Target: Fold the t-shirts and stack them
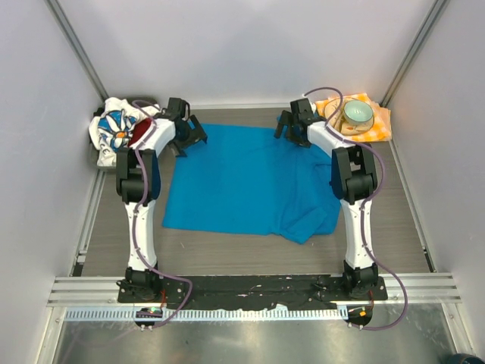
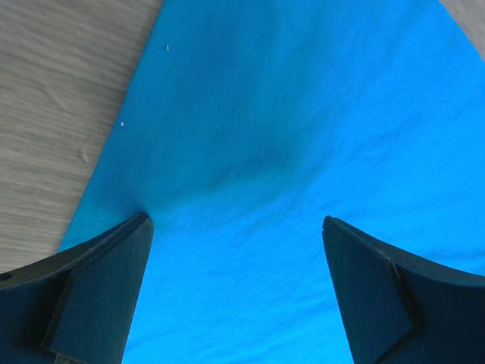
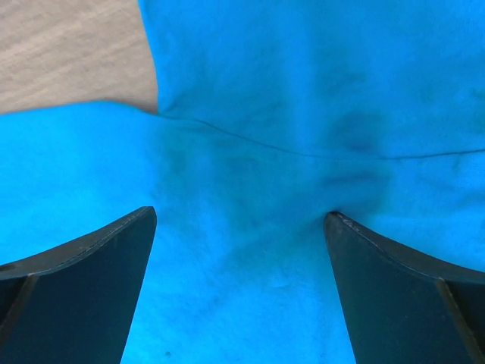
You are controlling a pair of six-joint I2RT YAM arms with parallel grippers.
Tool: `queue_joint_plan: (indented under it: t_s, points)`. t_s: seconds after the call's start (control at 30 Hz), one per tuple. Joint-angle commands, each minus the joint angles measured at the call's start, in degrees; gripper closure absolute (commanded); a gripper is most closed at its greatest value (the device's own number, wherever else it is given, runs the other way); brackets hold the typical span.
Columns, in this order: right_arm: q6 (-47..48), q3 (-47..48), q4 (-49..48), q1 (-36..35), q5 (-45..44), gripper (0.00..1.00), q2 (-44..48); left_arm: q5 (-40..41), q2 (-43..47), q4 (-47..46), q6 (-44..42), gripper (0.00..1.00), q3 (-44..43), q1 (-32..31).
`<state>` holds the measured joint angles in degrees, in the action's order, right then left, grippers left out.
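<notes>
The bright blue t-shirt (image 1: 242, 182) lies spread flat on the table, its near right part bunched in a fold. My left gripper (image 1: 187, 133) is open at the shirt's far left corner. In the left wrist view it (image 2: 236, 220) straddles blue cloth (image 2: 288, 114) close to the shirt's edge, fingertips down at the fabric. My right gripper (image 1: 292, 127) is open at the far right corner. In the right wrist view it (image 3: 241, 214) spans blue cloth (image 3: 250, 250) below a seam. The daisy-print t-shirt (image 1: 112, 127) and the red t-shirt (image 1: 141, 133) are heaped at the far left.
An orange-and-white checked napkin (image 1: 377, 125) with a pale green bowl (image 1: 357, 114) on it sits at the far right corner. White walls close in the back and both sides. Bare wood-grain table (image 2: 53, 114) shows left of the blue shirt.
</notes>
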<state>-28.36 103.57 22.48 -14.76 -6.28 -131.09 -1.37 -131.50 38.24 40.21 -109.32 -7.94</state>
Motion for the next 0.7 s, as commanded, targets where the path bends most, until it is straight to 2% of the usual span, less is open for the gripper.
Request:
queue_joint_plan:
  t_s: [0.0, 0.17, 0.37, 0.47, 0.57, 0.67]
  points:
    - [-0.2, 6.3, 2.6, 0.0, 4.1, 0.01, -6.7, -0.6, -2.6, 1.1, 0.1, 0.00, -2.9, 2.6]
    - [0.1, 18.3, 7.4, 0.1, 5.2, 0.01, -13.0, -1.4, -5.9, 1.7, 0.7, 0.00, -6.6, 5.7]
    - [-0.5, 31.5, 11.3, 0.4, 5.5, 0.00, -20.8, -1.5, -13.6, 6.7, 0.2, 0.00, -20.3, 7.8]
    - [-0.4, 35.2, 11.3, 1.0, 7.7, 0.00, -21.8, -2.5, -16.2, 8.2, 0.6, 0.00, -26.5, 9.4]
    - [1.2, 34.3, 9.8, 1.1, 6.9, 0.00, -19.5, -4.5, -14.9, 8.1, 0.7, 0.00, -29.5, 9.6]
    - [2.8, 26.4, 4.8, 1.1, 6.5, 0.00, -11.1, -7.9, -8.7, 5.5, 2.2, 0.00, -23.3, 9.5]
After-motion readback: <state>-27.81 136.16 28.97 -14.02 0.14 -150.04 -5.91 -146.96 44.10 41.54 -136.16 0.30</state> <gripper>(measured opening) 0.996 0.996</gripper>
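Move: Both open hands rest on the flat blue t-shirt near its far edge; the shirt's middle lies about 15 cm back and 21 cm right of the left hand, and 18 cm back and 11 cm left of the right. The laundry basket stands some 24 cm left of the left hand, about 2 cm farther out. The bowl on its plate is roughly 24 cm right and 6 cm ahead of the right hand. Both hands, fingers still open on the t-shirt, drag the cloth about 8 cm forward and somewhat left. ##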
